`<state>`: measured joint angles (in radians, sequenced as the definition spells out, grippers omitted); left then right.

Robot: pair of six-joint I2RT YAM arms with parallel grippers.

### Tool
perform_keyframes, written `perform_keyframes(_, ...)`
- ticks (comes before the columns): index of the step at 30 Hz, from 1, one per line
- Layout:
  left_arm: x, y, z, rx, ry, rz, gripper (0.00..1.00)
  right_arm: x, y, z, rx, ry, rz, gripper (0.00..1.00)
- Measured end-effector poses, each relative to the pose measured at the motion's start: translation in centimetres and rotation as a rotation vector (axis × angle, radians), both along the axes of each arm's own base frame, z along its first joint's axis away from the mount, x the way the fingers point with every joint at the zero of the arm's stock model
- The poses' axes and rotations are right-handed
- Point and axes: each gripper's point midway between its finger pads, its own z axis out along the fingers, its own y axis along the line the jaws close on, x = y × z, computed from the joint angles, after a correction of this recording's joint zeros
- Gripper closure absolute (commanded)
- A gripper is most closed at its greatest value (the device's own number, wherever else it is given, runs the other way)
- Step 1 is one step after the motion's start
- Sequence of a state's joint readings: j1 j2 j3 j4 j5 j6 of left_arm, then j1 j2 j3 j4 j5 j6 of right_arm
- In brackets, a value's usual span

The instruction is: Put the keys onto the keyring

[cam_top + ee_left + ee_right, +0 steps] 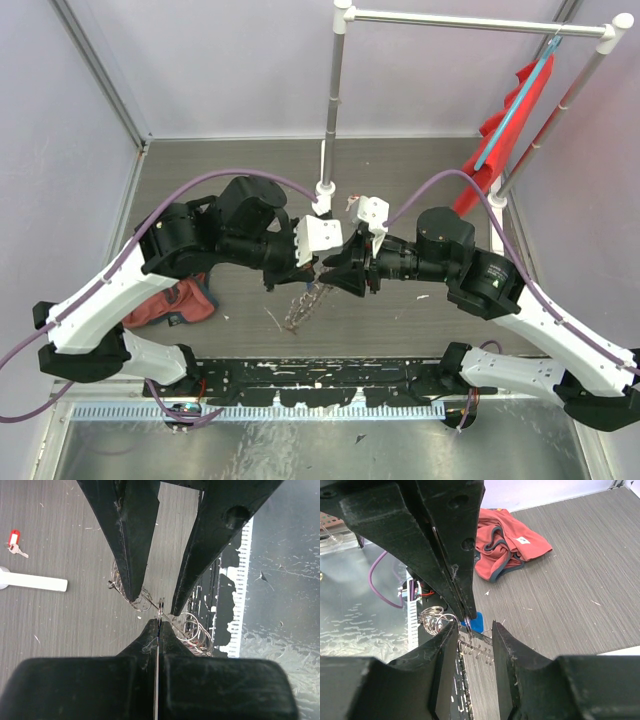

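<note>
My left gripper [159, 621] is shut on a thin wire ring of the keyring [192, 628]. The keyring's silvery coiled loops dangle below the two grippers over the table [299, 306]. Facing it, my right gripper [472, 630] is open, one finger on each side of the coiled wire [477, 650] and of the left gripper's tips. The near finger touches the loops [434, 617]. A key with a blue tag [479, 624] shows just behind the left tips; what it hangs on is hidden. A red-tagged key [14, 540] lies alone on the table.
A red cloth [175, 300] lies on the table under the left arm. A silvery rack post [330, 120] stands just behind the grippers, and its foot [35, 581] is beside the red key. Red fabric on a blue hanger [510, 115] hangs at the back right.
</note>
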<state>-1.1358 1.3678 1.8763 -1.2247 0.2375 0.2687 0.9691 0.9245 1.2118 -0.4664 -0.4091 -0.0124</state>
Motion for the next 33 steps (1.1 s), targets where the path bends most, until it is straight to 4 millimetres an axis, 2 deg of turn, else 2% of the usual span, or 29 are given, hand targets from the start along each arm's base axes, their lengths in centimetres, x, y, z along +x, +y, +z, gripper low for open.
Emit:
perform_keyframes(7,-0.09,-0.04,0.77,-0.037,-0.014,-0.004,1.00,0.09,0.16,-0.15,0.005,0.002,-0.001,0.66)
perform_keyframes(19,-0.23,-0.15,0.67,-0.046,-0.011,-0.012,1.00,0.03,0.34,-0.01,0.016,0.007,0.005,0.71)
perform_keyframes(26,-0.19,-0.16,0.69,-0.047,-0.012,-0.011,1.00,-0.15,0.51,-0.05,0.017,0.010,0.018,0.88)
perform_keyframes(28,-0.18,-0.16,0.69,-0.047,-0.012,-0.011,1.00,-0.32,0.55,-0.05,0.017,0.011,0.026,0.98)
perform_keyframes(33,-0.17,-0.17,0.67,-0.047,-0.012,-0.010,0.99,-0.51,0.58,0.00,0.019,0.009,0.037,0.99)
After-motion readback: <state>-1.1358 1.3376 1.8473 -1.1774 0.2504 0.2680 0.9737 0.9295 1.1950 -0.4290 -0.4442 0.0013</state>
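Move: The keyring is already pinched in the left fingertips. Its free edge stands about 1 cm to the left of the right hand point, level with it and between the open right fingers. The blue tag hangs some 4 cm below the left hand and about 2 cm to its left. Counted from the left hand and some 30 cm below, the white stand foot's end is about 20 cm ahead and 1 cm right, and the red-tagged key about 30 cm ahead and 8 cm right. The right fingers, just under half open and astride the keyring at the left fingertips, close in stages until almost shut and pinch it tip to tip with the left hand. The right hand eases only about half a centimetre left and back meanwhile. The left hand keeps its shut grip, lifting the ring barely 1 cm early on and then holding still. ##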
